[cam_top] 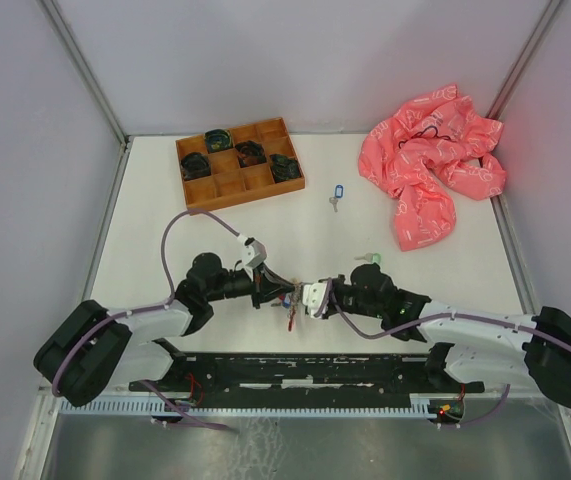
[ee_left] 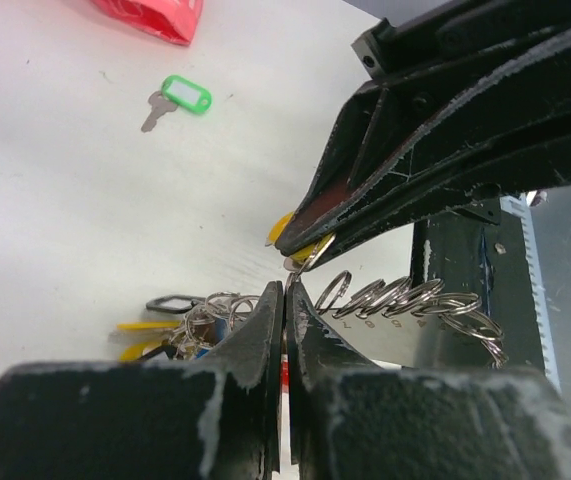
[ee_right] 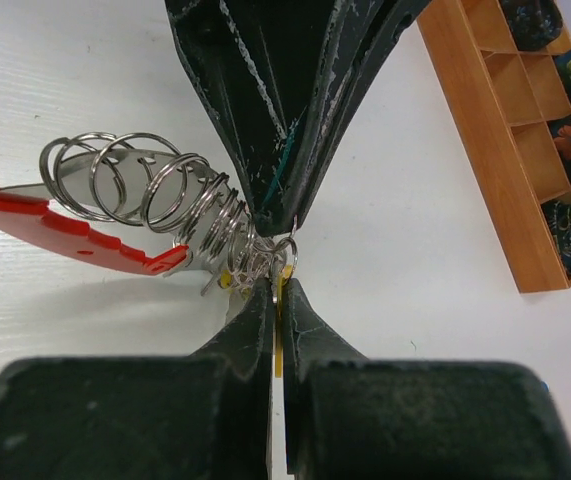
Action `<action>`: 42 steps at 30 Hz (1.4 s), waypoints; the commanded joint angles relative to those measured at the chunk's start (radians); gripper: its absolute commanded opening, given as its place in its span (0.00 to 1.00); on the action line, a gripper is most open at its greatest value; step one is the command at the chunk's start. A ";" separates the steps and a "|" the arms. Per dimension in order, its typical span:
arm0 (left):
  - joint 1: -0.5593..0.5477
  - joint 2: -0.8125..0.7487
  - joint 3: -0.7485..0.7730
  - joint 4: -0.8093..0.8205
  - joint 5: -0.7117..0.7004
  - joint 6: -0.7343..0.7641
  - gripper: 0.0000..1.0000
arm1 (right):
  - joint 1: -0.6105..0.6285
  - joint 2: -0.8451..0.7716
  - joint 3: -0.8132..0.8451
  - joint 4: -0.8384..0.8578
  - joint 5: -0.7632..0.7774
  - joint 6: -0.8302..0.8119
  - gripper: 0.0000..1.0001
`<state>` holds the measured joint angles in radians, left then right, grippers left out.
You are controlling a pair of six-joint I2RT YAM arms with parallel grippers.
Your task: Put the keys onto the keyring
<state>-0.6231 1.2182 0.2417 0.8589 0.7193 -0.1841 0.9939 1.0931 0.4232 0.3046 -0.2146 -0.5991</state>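
My two grippers meet tip to tip above the table's near middle. The left gripper [cam_top: 283,290] [ee_left: 285,288] is shut on a thin ring of the keyring [ee_right: 145,190], a string of silvery rings [ee_left: 405,300] with a red plastic tag [ee_right: 65,230]. Several tagged keys [ee_left: 180,325] hang from it in a bunch. Facing it, the right gripper [cam_top: 305,297] [ee_right: 277,285] is shut on a key with a yellow tag [ee_right: 278,340], whose small ring [ee_right: 287,248] touches the left fingertips. A green-tagged key [ee_left: 180,100] [cam_top: 368,259] and a blue-tagged key [cam_top: 338,192] lie loose on the table.
A wooden compartment tray [cam_top: 240,160] [ee_right: 505,150] holding dark patterned items stands at the back left. At the back right lies a crumpled pink cloth [cam_top: 430,165]. Grey walls enclose the white table [cam_top: 295,225].
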 commanded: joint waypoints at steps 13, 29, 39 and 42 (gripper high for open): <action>-0.161 -0.005 -0.090 0.228 -0.611 -0.251 0.03 | 0.097 0.147 0.034 0.227 0.111 -0.016 0.01; -0.251 0.031 -0.126 0.326 -0.812 -0.263 0.13 | 0.123 0.123 0.090 0.115 0.197 -0.155 0.01; -0.217 -0.107 -0.121 0.117 -0.603 -0.085 0.34 | 0.123 0.105 0.116 0.016 0.232 -0.242 0.01; -0.179 -0.135 -0.122 0.082 -0.528 -0.055 0.36 | 0.124 0.105 0.117 -0.014 0.250 -0.268 0.01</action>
<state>-0.8410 1.1275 0.1150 0.9718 0.0666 -0.3458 1.1110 1.2255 0.4934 0.3115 0.0010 -0.8146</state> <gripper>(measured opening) 0.349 0.026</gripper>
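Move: The left fingers are shut on the keyring wire, and the yellow tag pinched in the right fingertips lies about 2 cm to the left hand's right, level with it. The ring coil with its red-edged plate reaches some 3 cm back and 1 cm below the left hand; the key bunch hangs about 2 cm ahead, 1 cm to its right and 4 cm below. From the right hand, the keyring wire is about 2 cm to the left, at its height. Swinging counter-clockwise about 30 degrees, the left hand eases forward roughly 3 cm and slightly down with the keyring wire pinched, then opens its fingers about a third to let go and draws off a little left and up. The right hand keeps the yellow tag pinched, sinking and shifting left about 2 cm each before rising again, its fingers tipping farther down as the hand rolls. ##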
